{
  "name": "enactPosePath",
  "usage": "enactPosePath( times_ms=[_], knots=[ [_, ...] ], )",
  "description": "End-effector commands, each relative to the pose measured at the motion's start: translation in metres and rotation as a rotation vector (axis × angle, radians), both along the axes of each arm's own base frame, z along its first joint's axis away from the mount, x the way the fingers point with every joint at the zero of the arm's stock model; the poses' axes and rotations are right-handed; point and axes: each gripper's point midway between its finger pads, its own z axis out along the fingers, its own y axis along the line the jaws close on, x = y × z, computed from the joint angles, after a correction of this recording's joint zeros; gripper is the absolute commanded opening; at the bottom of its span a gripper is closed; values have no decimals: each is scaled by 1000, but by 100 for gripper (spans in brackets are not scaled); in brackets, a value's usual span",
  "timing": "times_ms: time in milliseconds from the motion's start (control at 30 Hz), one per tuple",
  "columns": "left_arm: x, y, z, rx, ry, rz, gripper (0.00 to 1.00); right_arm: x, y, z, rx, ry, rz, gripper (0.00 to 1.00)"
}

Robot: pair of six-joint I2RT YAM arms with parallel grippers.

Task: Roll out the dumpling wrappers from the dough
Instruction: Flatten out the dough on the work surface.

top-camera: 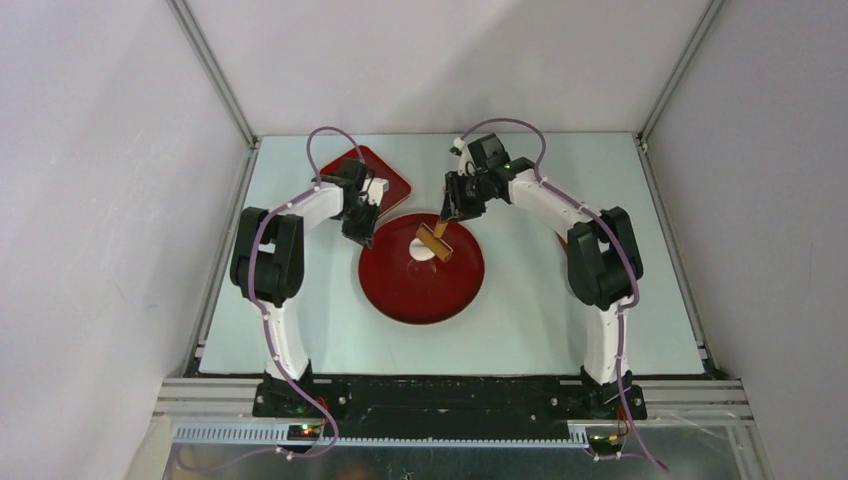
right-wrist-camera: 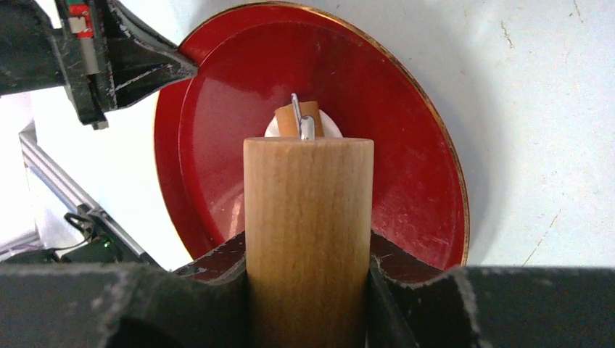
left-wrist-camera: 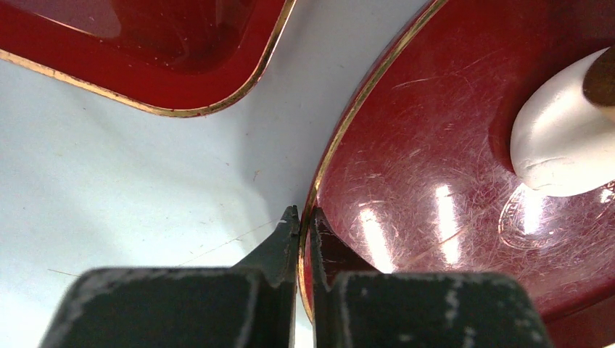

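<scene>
A white lump of dough (top-camera: 422,252) lies near the middle of the round red plate (top-camera: 400,300); close up the dough (left-wrist-camera: 555,145) is thick and smooth-edged. No thin dumpling wrappers are in view. A small wooden roller (top-camera: 433,242) rests on the dough. My right gripper (right-wrist-camera: 308,254) is shut on the roller's wooden handle (right-wrist-camera: 308,203), and from above the right gripper (top-camera: 452,212) sits at the plate's far side. My left gripper (left-wrist-camera: 305,217) is shut on the round plate's gold-edged rim (left-wrist-camera: 341,130), and from above the left gripper (top-camera: 362,236) is at the plate's left edge.
A square red tray (top-camera: 385,175) with a gold edge lies behind the left gripper, close to the round plate; in the left wrist view the tray (left-wrist-camera: 181,65) shows nothing in it. The pale table (top-camera: 560,320) is walled on three sides.
</scene>
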Motion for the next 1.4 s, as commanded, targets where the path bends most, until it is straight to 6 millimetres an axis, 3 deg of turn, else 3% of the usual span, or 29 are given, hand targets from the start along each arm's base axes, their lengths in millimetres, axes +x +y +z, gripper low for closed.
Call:
enactPosePath(
  times_ms=[0,467,600,833,1367],
  knots=[
    [11,6,-8,34,-18,31,0,6,10,-6,-30,-46,-24,0],
    [11,6,-8,24,-16,31,0,-38,12,-86,-268,-59,60,0],
    [11,5,-7,21,-17,30,0,-51,15,-101,-289,-41,92,0],
    [10,5,-7,15,-14,30,0,-69,26,-107,-307,-76,141,0],
    [10,6,-7,10,-12,32,0,-118,55,-91,-275,-200,316,0]
  ],
)
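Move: The dough on the red plate lies about 6 cm back, 5 cm to the left and some 10 cm below the right hand, which already holds the roller's handle with the roller over the dough's right edge. The plate's middle is about 4 cm nearer the robot than the dough. The red tray stands 6 cm ahead and 16 cm left of the right hand. From the left hand, at the plate's left rim, the dough is 10 cm to the right and 1 cm back. The dough is rolled under the roller as the right hand, keeping its grip on the handle, first sinks about 1 cm, then sweeps some 7 cm left, easing back towards the base at the end. The wrist tilts nearly 30 degrees on the way, the fingers swinging outward. The left hand stays put, shut fingertips still at the plate's rim. ##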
